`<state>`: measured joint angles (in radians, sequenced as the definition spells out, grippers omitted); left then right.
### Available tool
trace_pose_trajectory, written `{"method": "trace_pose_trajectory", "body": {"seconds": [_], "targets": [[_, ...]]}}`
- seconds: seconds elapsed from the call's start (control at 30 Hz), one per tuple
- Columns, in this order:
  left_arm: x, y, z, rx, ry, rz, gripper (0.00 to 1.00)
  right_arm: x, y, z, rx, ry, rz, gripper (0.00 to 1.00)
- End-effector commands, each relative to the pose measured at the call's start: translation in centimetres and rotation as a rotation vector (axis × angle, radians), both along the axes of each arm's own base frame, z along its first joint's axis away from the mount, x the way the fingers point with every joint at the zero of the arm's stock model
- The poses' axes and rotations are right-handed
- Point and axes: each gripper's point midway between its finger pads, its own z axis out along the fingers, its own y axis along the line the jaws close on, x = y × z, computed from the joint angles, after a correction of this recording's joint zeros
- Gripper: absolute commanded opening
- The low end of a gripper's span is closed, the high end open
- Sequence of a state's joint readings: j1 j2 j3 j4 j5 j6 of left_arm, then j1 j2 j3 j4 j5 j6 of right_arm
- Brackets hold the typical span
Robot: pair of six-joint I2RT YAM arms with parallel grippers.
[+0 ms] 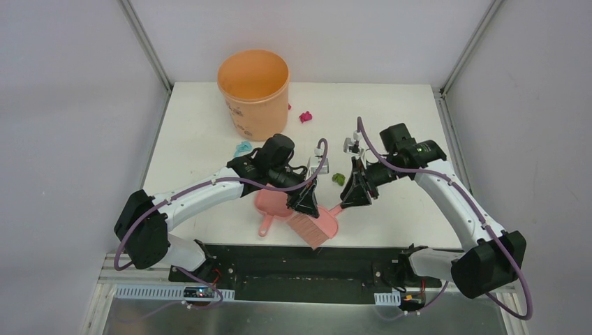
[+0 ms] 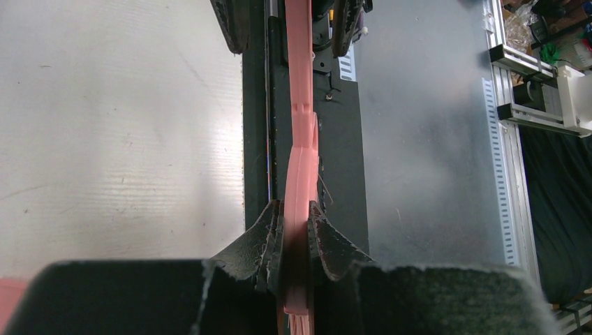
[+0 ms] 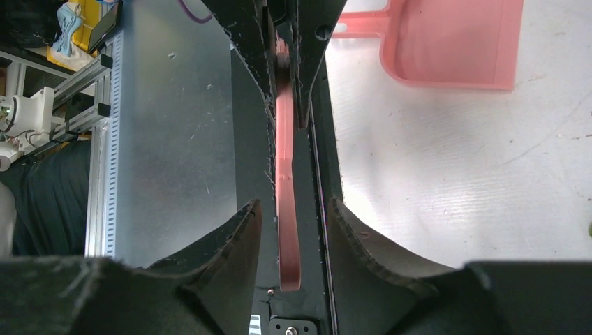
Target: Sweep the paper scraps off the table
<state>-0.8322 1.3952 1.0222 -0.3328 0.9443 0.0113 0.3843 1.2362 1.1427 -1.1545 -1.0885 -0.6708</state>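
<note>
Paper scraps lie on the white table (image 1: pixel 398 125): a magenta wad (image 1: pixel 305 116), a green wad (image 1: pixel 338 179) and a light blue wad (image 1: pixel 243 147) beside the bucket. My left gripper (image 1: pixel 307 204) (image 2: pixel 297 213) is shut on the pink hand brush (image 1: pixel 317 227) (image 2: pixel 301 160) near the table's front edge. My right gripper (image 1: pixel 353 197) (image 3: pixel 292 209) is open, its fingers either side of the brush handle's end (image 3: pixel 286 181) without touching it. The pink dustpan (image 1: pixel 272 204) (image 3: pixel 454 42) lies flat just left of the brush.
An orange bucket (image 1: pixel 253 91) stands at the back left of the table. A black rail (image 1: pixel 300 252) runs along the front edge, with a metal frame below it. Grey walls close in the table's sides and back.
</note>
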Motion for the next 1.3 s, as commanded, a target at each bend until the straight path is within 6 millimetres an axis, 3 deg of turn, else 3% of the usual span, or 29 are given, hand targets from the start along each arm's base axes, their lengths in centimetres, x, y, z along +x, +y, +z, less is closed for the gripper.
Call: {"method": "trace_pose_trajectory", "body": {"seconds": [0.0, 0.1, 0.23, 0.43, 0.53, 0.6, 0.67, 0.8, 0.9, 1.0, 1.1, 1.27], "targets": [[0.2, -0.9, 2.0, -0.07, -0.055, -0.017, 0.0, -0.4, 0.1, 0.0, 0.016, -0.029, 0.024, 0.43], [0.3, -0.9, 2.0, -0.067, -0.058, -0.011, 0.0, -0.9, 0.0, -0.2, 0.012, -0.037, 0.042, 0.43], [0.4, -0.9, 1.9, -0.068, -0.057, -0.011, 0.0, -0.9, -0.1, -0.3, 0.012, -0.035, 0.037, 0.36], [0.4, -1.0, 1.9, -0.067, -0.054, -0.011, 0.0, -0.8, 0.0, -0.3, 0.011, -0.027, 0.036, 0.2], [0.6, -1.0, 1.9, -0.064, -0.06, -0.001, 0.02, -0.7, 0.1, -0.4, 0.01, -0.022, 0.036, 0.02], [1.3, -1.0, 1.8, -0.047, -0.085, 0.041, 0.28, -0.5, -0.1, -0.7, -0.006, -0.029, 0.025, 0.0], [2.8, -0.7, 1.8, -0.021, -0.153, 0.124, 0.42, 0.1, -0.5, -1.4, -0.037, -0.048, -0.008, 0.0], [7.3, 2.1, 2.4, 0.066, -0.346, 0.432, 0.61, 2.2, -1.6, -1.8, -0.054, -0.041, -0.132, 0.0], [9.1, 4.9, 2.8, 0.201, -0.335, 0.675, 0.64, 3.5, -2.5, -0.6, -0.002, -0.024, -0.218, 0.0], [7.8, 7.9, 1.5, 0.369, -0.207, 0.828, 0.67, 5.0, -3.9, 0.5, 0.051, -0.041, -0.337, 0.0], [5.9, 9.9, -0.7, 0.494, -0.268, 0.928, 0.72, 7.1, -5.3, -0.2, 0.028, -0.066, -0.494, 0.0], [3.5, 11.3, -5.2, 0.678, -0.252, 0.953, 0.73, 9.5, -7.1, -0.7, 0.019, -0.094, -0.66, 0.0]]}}
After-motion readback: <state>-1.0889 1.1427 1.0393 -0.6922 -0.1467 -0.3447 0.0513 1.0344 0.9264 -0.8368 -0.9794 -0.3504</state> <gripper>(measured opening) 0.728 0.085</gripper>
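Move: The broom is held aloft by its head in the left fingers. Its handle already lies between the parted right fingers, its middle some 2 cm to the right hand's left. The green scrap is about 15 cm ahead of the right hand, the black scrap also 15 cm ahead but 6 cm right, both some 16 cm below. From the left hand, the dustpan lies roughly 6 cm ahead, 13 cm left and 14 cm down, the green scrap 16 cm ahead and 8 cm right. The right fingers shut on the broom handle while the left keeps its pinch on the head; then the left opens wide and lets go. The right carries the broom forward and right, about 6 cm each way, swinging about 30 degrees clockwise. The left swings leftward some 7 cm towards the dustpan, first forward, then partly back, turning roughly 45 degrees counter-clockwise and rolling its left side up. ##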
